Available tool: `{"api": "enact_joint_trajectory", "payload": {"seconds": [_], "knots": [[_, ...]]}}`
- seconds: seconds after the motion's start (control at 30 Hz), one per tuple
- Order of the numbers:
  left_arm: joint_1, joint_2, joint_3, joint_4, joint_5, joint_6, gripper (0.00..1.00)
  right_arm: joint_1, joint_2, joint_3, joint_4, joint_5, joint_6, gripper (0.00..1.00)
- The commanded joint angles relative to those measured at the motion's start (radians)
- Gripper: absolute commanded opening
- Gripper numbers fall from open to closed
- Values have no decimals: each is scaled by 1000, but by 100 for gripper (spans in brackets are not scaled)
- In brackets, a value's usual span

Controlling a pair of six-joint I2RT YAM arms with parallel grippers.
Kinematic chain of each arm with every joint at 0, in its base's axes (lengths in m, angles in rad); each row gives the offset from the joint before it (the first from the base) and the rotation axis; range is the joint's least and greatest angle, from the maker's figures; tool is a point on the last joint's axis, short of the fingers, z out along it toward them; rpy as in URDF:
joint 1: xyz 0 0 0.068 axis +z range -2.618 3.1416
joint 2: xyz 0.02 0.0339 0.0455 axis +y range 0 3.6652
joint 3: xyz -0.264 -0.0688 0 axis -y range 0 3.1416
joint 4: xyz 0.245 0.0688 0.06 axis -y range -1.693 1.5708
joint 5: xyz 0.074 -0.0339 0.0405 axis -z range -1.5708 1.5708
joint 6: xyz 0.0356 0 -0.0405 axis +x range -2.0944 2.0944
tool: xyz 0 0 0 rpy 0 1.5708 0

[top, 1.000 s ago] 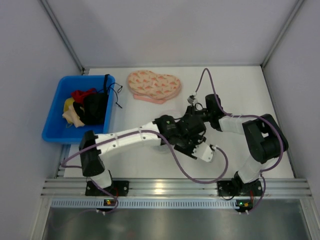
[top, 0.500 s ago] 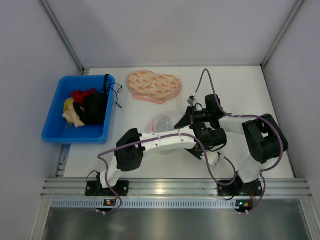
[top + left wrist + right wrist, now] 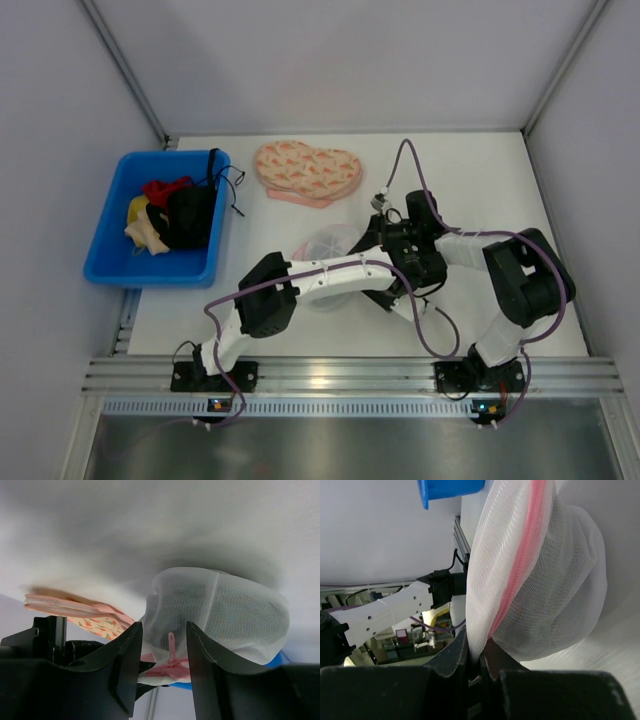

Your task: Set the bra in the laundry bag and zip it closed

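The laundry bag, a white mesh dome with a pink zip rim, is held up on its edge at the table's middle. My right gripper is shut on its rim, next to the pink zip band. My left gripper is open just right of the bag. The pink zip pull hangs between its fingers, untouched; in the top view the gripper is hard to make out. The bra, black fabric, lies in the blue bin.
The peach-pink heart-shaped patterned piece lies at the back middle, just behind the bag. The bin also holds red and yellowish cloth. Both arms' cables loop over the table's right half. White walls enclose the table.
My left arm has swung right, its elbow moving toward the middle, and still partly covers the bag. The right gripper stays on the bag's rim.
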Motion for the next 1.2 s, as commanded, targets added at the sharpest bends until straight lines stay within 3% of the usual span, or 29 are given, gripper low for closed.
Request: {"api": "enact_joint_trajectory", "payload": {"seconds": [0.0, 0.3, 0.43, 0.6, 1.17], "knots": [[15, -11, 23, -48, -37, 19, 46, 19, -2, 24, -10, -9, -34, 0], [22, -25, -21, -71, -54, 23, 39, 19, 3, 30, -15, -11, -34, 0], [24, -30, -32, -79, -57, 28, 26, 19, 1, 33, -16, -11, -36, 0], [22, -30, -28, -108, -38, 22, 0, 19, 6, 41, -21, -11, -43, 0], [-116, -86, 2, -160, 127, -67, 0, -1, 106, 247, -309, 29, -309, 0]]}}
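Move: The pink zipper pull of the laundry bag hangs just beneath the left fingertips, about 1 cm ahead, 2 cm to their left and 1 cm below. The bag's body lies some 9 cm to the left, 2 cm ahead and 6 cm below the left hand; the orange-patterned bag is about 24 cm ahead, 13 cm left and 9 cm down. From the right hand, which already grips the bag's end, the pull is about 3 cm back, 1 cm left and 2 cm lower. The left fingers pinch the zipper pull, closing from half open to shut as the hand eases about 1.5 cm left onto it; then, still shut, they draw back about 2.5 cm and slightly right, away from the bag. The right hand keeps its grip on the bag's end, sinking about 1.5 cm late on and turning some 5 degrees counter-clockwise. ##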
